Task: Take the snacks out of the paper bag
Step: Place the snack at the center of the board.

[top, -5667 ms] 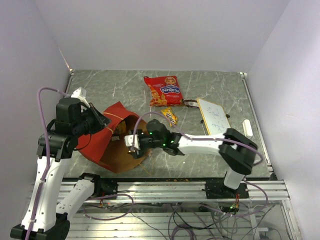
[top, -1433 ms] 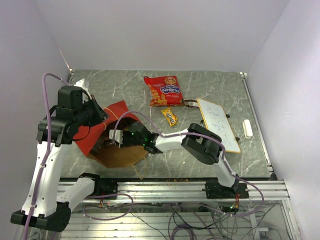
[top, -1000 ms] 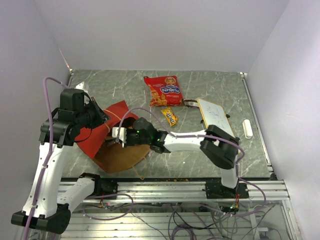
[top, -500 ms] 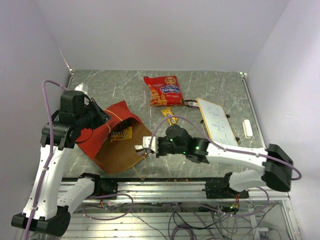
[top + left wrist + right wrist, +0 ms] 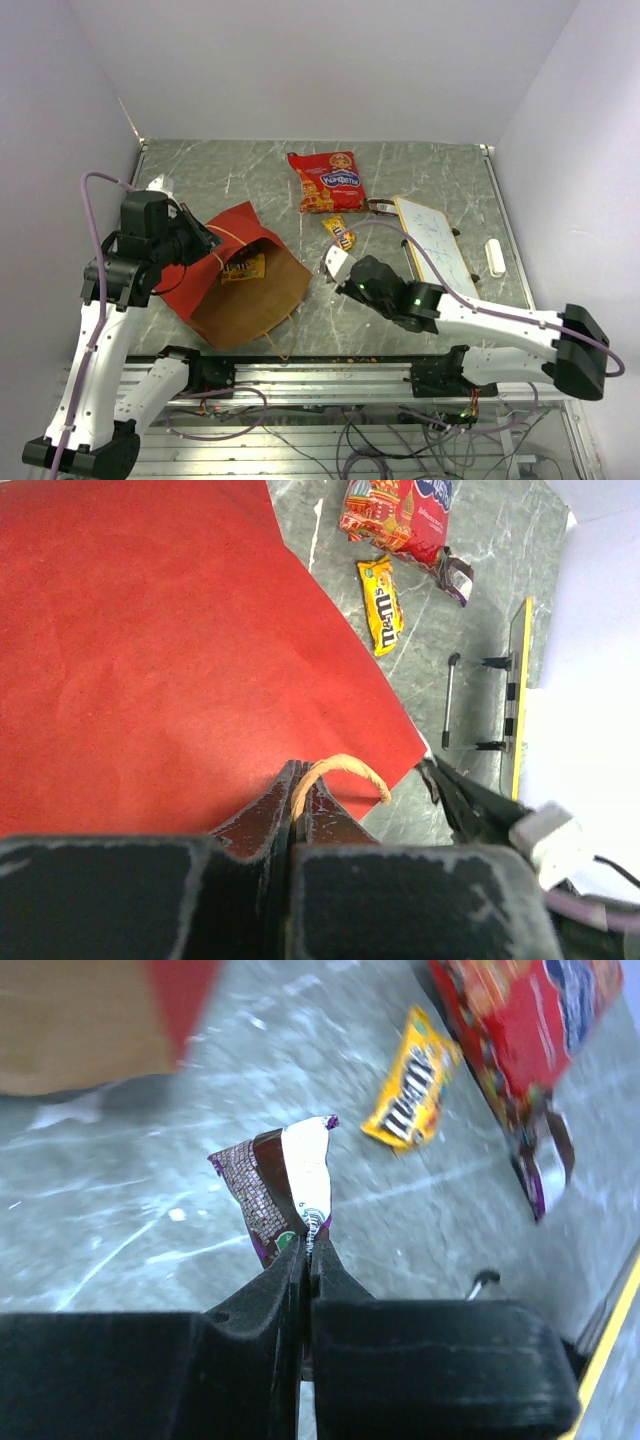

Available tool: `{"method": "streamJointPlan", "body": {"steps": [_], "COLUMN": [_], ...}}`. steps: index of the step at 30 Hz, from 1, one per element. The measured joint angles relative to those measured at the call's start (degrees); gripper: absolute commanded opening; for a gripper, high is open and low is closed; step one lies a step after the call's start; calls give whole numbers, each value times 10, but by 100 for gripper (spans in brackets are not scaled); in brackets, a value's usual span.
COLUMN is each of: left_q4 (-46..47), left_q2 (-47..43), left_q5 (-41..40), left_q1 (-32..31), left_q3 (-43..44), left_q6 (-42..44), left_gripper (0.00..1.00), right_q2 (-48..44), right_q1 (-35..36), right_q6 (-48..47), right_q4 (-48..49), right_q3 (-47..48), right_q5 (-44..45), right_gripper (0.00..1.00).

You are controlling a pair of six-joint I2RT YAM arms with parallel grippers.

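Observation:
The paper bag (image 5: pixel 245 300) lies on its side at the left, red outside and brown inside; its red face fills the left wrist view (image 5: pixel 150 650). My left gripper (image 5: pixel 205 243) is shut on its string handle (image 5: pixel 345 768). A small yellow packet (image 5: pixel 243 268) lies inside the bag's mouth. My right gripper (image 5: pixel 336 268) is shut on a small purple-and-white wrapper (image 5: pixel 285 1185) and holds it above the table, right of the bag. The red packet (image 5: pixel 327 181) and another yellow packet (image 5: pixel 339 232) lie on the table beyond it.
A white wood-framed board (image 5: pixel 432 246) stands at the right, with a small white object (image 5: pixel 495 257) past it. A dark wrapper (image 5: pixel 378 207) lies between the red packet and the board. Walls close in on the left, back and right.
My right gripper has come out of the bag's mouth with the small wrapper and moved right, past the bag's edge. The left gripper still holds the handle.

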Motion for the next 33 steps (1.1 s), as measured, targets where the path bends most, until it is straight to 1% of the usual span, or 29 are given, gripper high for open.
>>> {"method": "streamJointPlan", "body": {"steps": [3, 7, 10, 12, 15, 18, 21, 25, 26, 27, 29, 33], "left_q4": [1, 2, 2, 1, -3, -6, -12, -15, -15, -15, -15, -14], "left_q2": [0, 11, 23, 27, 25, 25, 36, 58, 59, 59, 57, 56], "left_q5": [-1, 0, 5, 5, 5, 5, 5, 5, 5, 5, 5, 7], "left_q1": [0, 0, 0, 0, 0, 0, 0, 0, 0, 0, 0, 0], "left_q3": [-2, -2, -2, -2, -1, 7, 23, 47, 49, 49, 49, 46], "left_q6": [-2, -1, -1, -1, 0, 3, 10, 19, 20, 21, 21, 20], "left_gripper": [7, 7, 7, 7, 7, 7, 7, 7, 7, 7, 7, 7], "right_q2": [56, 111, 165, 221, 309, 374, 415, 438, 438, 438, 434, 412], "right_q1": [-31, -108, -163, -189, -209, -222, -238, -252, -253, -253, -253, -252], "right_q6": [55, 101, 107, 97, 75, 61, 52, 52, 55, 59, 68, 74], "right_q4": [-7, 11, 41, 63, 99, 120, 134, 141, 141, 144, 150, 139], "right_q3": [27, 64, 99, 136, 190, 226, 244, 248, 247, 244, 234, 209], "right_q5": [57, 76, 76, 77, 84, 100, 110, 114, 113, 112, 108, 90], "right_gripper": [0, 0, 0, 0, 0, 0, 0, 0, 5, 13, 24, 38]}}
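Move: The right hand holds the dark snack over the bare table. The spot for it lies some 21 cm ahead, 5 cm right and 9 cm below. The yellow M&M's pack is about 6 cm left of that spot, the small dark wrapper some 6 cm right and 6 cm farther out, and the red candy bag's middle about 13 cm beyond and 6 cm left. From the left hand the spot is roughly 19 cm ahead, 30 cm right, 23 cm below. The right hand swings forward about 20 cm, lowering the snack beside the M&M's, turns 35 degrees clockwise and opens. ##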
